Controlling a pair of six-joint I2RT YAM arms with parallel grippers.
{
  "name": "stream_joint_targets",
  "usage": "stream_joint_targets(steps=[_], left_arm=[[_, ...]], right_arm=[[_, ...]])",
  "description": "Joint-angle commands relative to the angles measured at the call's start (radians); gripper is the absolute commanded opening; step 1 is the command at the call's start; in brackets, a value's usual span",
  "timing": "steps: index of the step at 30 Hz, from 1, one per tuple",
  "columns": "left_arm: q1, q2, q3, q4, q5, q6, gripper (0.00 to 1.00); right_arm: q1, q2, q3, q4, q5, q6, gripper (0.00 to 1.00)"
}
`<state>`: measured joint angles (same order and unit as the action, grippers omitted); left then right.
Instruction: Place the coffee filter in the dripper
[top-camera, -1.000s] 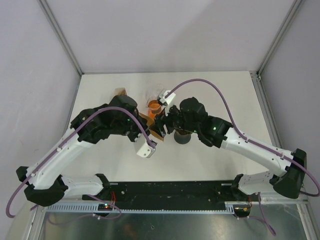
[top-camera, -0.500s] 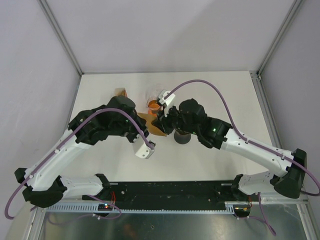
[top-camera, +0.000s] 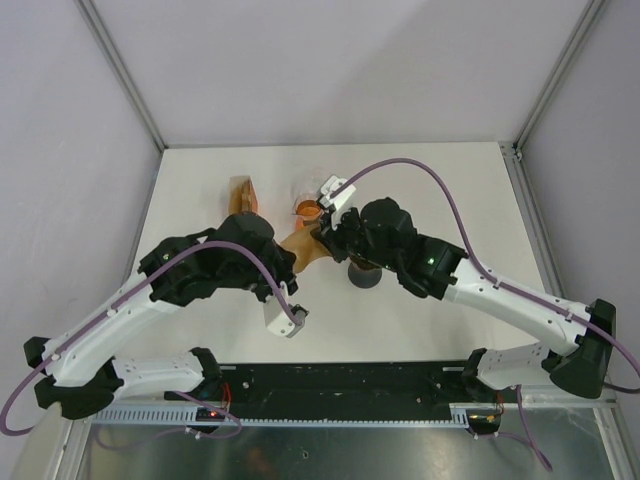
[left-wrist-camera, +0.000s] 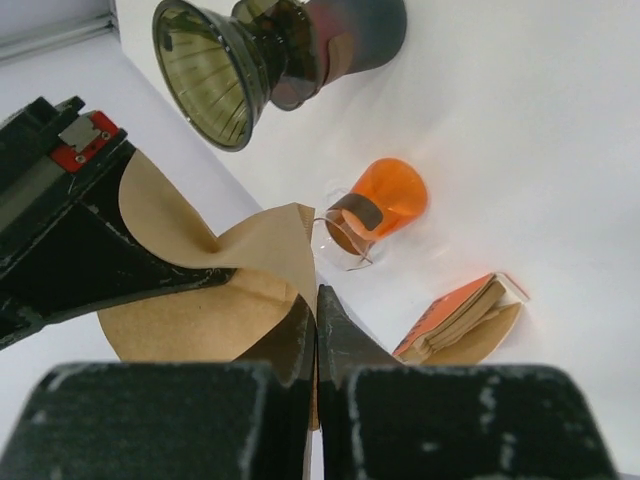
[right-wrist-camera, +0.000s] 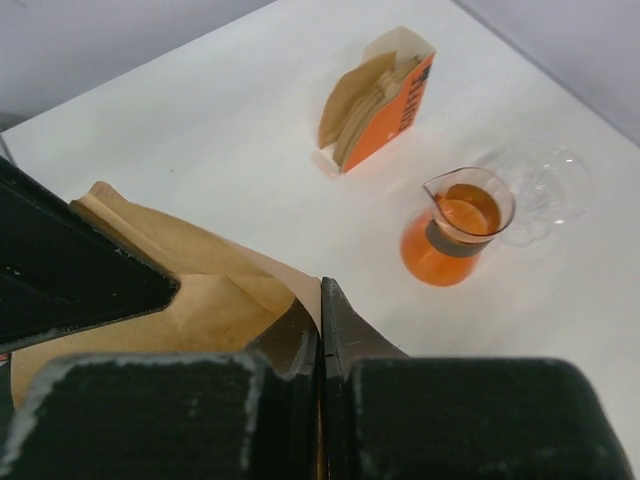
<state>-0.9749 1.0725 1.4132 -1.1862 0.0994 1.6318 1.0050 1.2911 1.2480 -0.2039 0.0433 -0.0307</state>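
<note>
A brown paper coffee filter (left-wrist-camera: 215, 290) hangs above the table between both arms, partly spread open. My left gripper (left-wrist-camera: 318, 292) is shut on one edge of it. My right gripper (right-wrist-camera: 320, 285) is shut on the opposite edge (right-wrist-camera: 170, 290). In the top view the filter (top-camera: 303, 247) shows between the two wrists. The dripper (left-wrist-camera: 240, 60), a dark smoked-glass cone on a dark base, stands just right of the filter (top-camera: 362, 272), mostly hidden under the right arm.
An orange glass carafe (right-wrist-camera: 455, 235) stands behind the filter, with a clear glass piece (right-wrist-camera: 545, 180) beside it. An orange pack of brown filters (right-wrist-camera: 385, 95) stands at the back left (top-camera: 243, 193). Both arms crowd the table's middle.
My right gripper has shut on the filter's edge. The left arm drew back toward the near left, uncovering the filter pack, and the filter now spreads between the two grippers.
</note>
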Motion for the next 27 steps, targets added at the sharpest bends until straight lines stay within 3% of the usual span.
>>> stream_joint_targets(steps=[1,2,6,8,14,19,24,27], left_arm=[[-0.020,-0.025,0.005,-0.030,-0.027,-0.027,0.00],[-0.020,-0.022,0.011,-0.029,-0.027,-0.035,0.08],[-0.021,-0.004,0.082,0.011,-0.008,-0.159,0.59],[-0.021,0.020,0.141,0.056,-0.005,-0.282,0.71],[0.015,0.048,0.286,0.188,-0.020,-0.729,0.85],[0.205,0.087,0.369,0.325,-0.088,-1.210,0.92],[0.526,0.143,0.412,0.337,0.127,-1.627,0.91],[0.607,0.209,0.439,0.338,0.240,-1.759,0.88]], right_arm=[[-0.005,-0.047,0.039,0.048,0.267,-0.105,0.00],[-0.005,-0.049,0.039,0.045,0.287,-0.111,0.00],[-0.002,-0.054,0.039,0.049,0.307,-0.126,0.00],[-0.003,-0.060,0.038,0.056,0.309,-0.129,0.00],[-0.015,-0.078,0.035,0.104,0.357,-0.116,0.00],[-0.017,-0.069,0.031,0.205,0.447,-0.064,0.00],[-0.017,-0.024,0.030,0.347,0.527,-0.018,0.00],[-0.017,0.007,0.030,0.427,0.561,0.004,0.00]])
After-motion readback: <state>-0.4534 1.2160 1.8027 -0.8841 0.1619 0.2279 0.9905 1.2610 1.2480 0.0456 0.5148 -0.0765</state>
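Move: Both hands already pinch the filter. From the right hand, the dripper on its stand lies about 12 cm to the right, 5 cm ahead and some 16 cm below; the orange carafe is about 17 cm ahead, 2 cm left, and the filter packet roughly 18 cm ahead, 21 cm left, both about 25 cm down. From the left hand, the dripper is some 12 cm ahead, 16 cm to the right and 15 cm lower. The left hand opens wide to let go of the filter, then pulls away upward about 14 cm, swinging forward and then also left while it rolls by roughly a quarter turn or more and its fingers tip up towards level. The right hand keeps its pinch and carries the filter up, forward and right, 6 to 7 cm each way, its wrist turning nearly 30 degrees clockwise, so that it comes nearer the dripper sideways while climbing higher above it. ##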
